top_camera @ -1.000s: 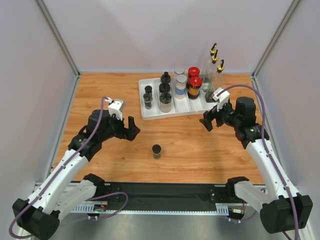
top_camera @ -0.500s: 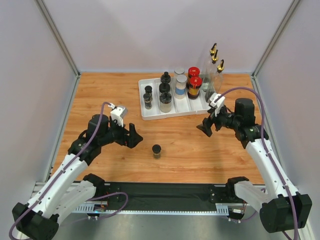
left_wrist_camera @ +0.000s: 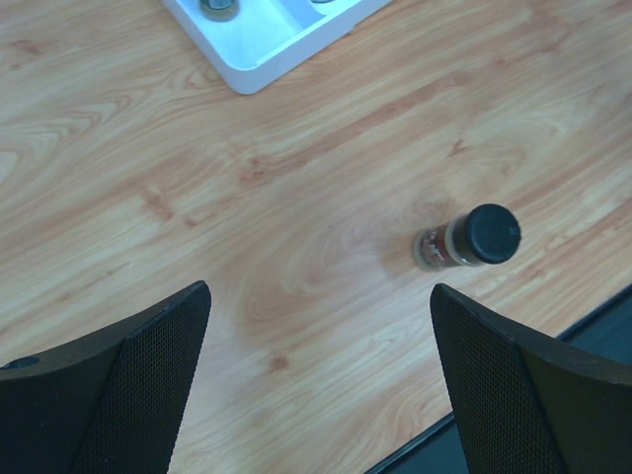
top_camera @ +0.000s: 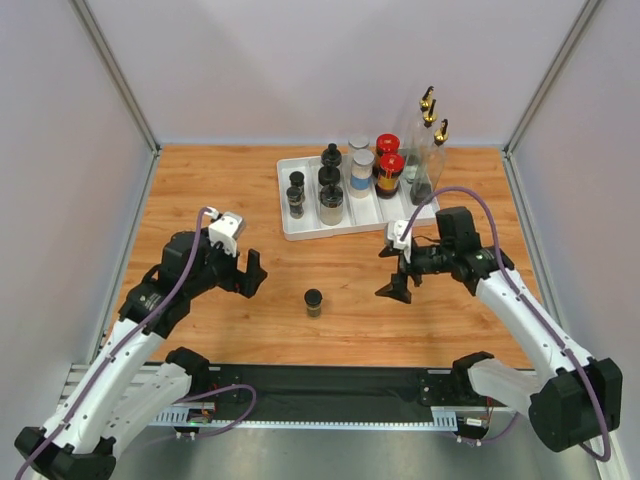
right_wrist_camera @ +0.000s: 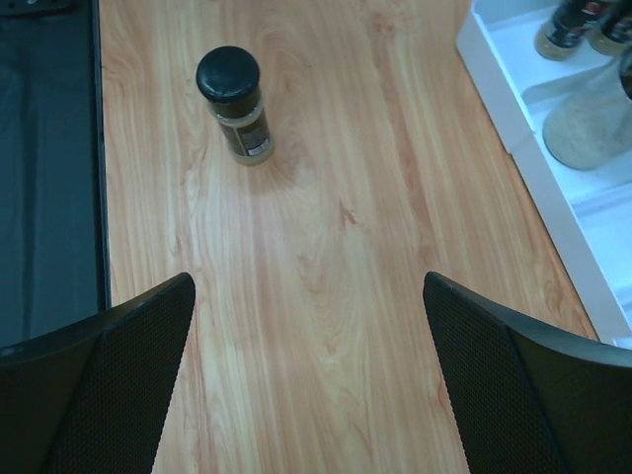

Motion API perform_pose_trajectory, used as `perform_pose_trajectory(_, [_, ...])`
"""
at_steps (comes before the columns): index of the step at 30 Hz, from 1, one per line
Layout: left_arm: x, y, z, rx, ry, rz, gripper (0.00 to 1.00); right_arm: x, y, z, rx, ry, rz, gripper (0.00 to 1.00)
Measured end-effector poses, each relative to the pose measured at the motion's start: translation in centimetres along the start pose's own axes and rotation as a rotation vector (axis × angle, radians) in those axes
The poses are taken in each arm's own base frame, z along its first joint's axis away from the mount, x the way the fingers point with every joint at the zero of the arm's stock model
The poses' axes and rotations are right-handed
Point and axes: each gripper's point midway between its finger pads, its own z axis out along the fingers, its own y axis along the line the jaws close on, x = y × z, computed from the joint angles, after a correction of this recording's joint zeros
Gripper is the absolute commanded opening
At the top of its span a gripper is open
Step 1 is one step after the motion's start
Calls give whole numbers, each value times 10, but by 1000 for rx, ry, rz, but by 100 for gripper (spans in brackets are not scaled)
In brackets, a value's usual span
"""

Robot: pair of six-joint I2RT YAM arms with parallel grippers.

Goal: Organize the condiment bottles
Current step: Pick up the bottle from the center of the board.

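A small black-lidded jar (top_camera: 313, 301) stands alone on the wooden table, between my two grippers. The other condiment bottles stand in or beside the white tray (top_camera: 300, 229): black-lidded jars (top_camera: 329, 182), grey-lidded clear jars (top_camera: 361, 165), red-capped jars (top_camera: 389, 170) and tall gold-spouted bottles (top_camera: 428, 140). My left gripper (top_camera: 250, 275) is open and empty, left of the lone jar (left_wrist_camera: 469, 240), which shows ahead of its right finger. My right gripper (top_camera: 395, 272) is open and empty to the jar's right, and the jar (right_wrist_camera: 235, 104) shows ahead of its left finger.
The tray corner (left_wrist_camera: 267, 59) lies ahead of the left gripper, and the tray's edge (right_wrist_camera: 513, 118) lies at the right of the right wrist view. A black rail (top_camera: 330, 385) runs along the near table edge. Grey walls enclose three sides.
My right gripper has swung away from the tray, down and left toward the lone jar. My left gripper has drifted slightly left and nearer. Both stayed open.
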Motion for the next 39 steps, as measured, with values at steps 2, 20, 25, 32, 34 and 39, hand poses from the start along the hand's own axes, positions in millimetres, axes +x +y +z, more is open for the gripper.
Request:
perform_pose_trajectory(2, [-1, 7, -3, -38, -11, 15, 100, -2, 7, 10, -41, 39, -32, 100])
perform_pose_trajectory(20, [-15, 47, -30, -289, -117, 36, 100, -13, 35, 94, -163, 357, -330, 100])
perform_pose_trajectory(25, [-15, 54, -36, -330, -131, 33, 100, -13, 35, 112, -159, 388, -330, 100])
perform_pose_trajectory(32, [-16, 57, -41, -352, -150, 30, 100, 1, 50, 141, -224, 439, -337, 100])
perform_pose_trajectory(34, [-16, 58, -43, -360, -156, 30, 100, 4, 55, 149, -243, 451, -341, 100])
perform_pose_trajectory(39, [-18, 58, -51, -370, -185, 28, 100, 8, 60, 160, -266, 462, -342, 91])
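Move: The bottle standing alone near the middle of the board is some 15 cm to the right hand's left, about 4 cm back and 12 cm below it. The white tray's middle lies 21 cm ahead of that hand, 5 cm left and 15 cm below; the clear black-lidded jar in it is 18 cm ahead, 10 cm left and 11 cm below. From the left hand the bottle is roughly 14 cm right, 5 cm back and 15 cm below. To the lone bottle comes the right hand, sweeping about 14 cm left, then also sinking, some 7 cm in all, while its wrist swings the fingers steeply downward, by some 30 degrees, and turns counter-clockwise. It ends with its open fingers either side of the black cap; contact can't be seen. The empty left hand clears away leftward about 7 cm, rising slightly and turning counter-clockwise, still open. ##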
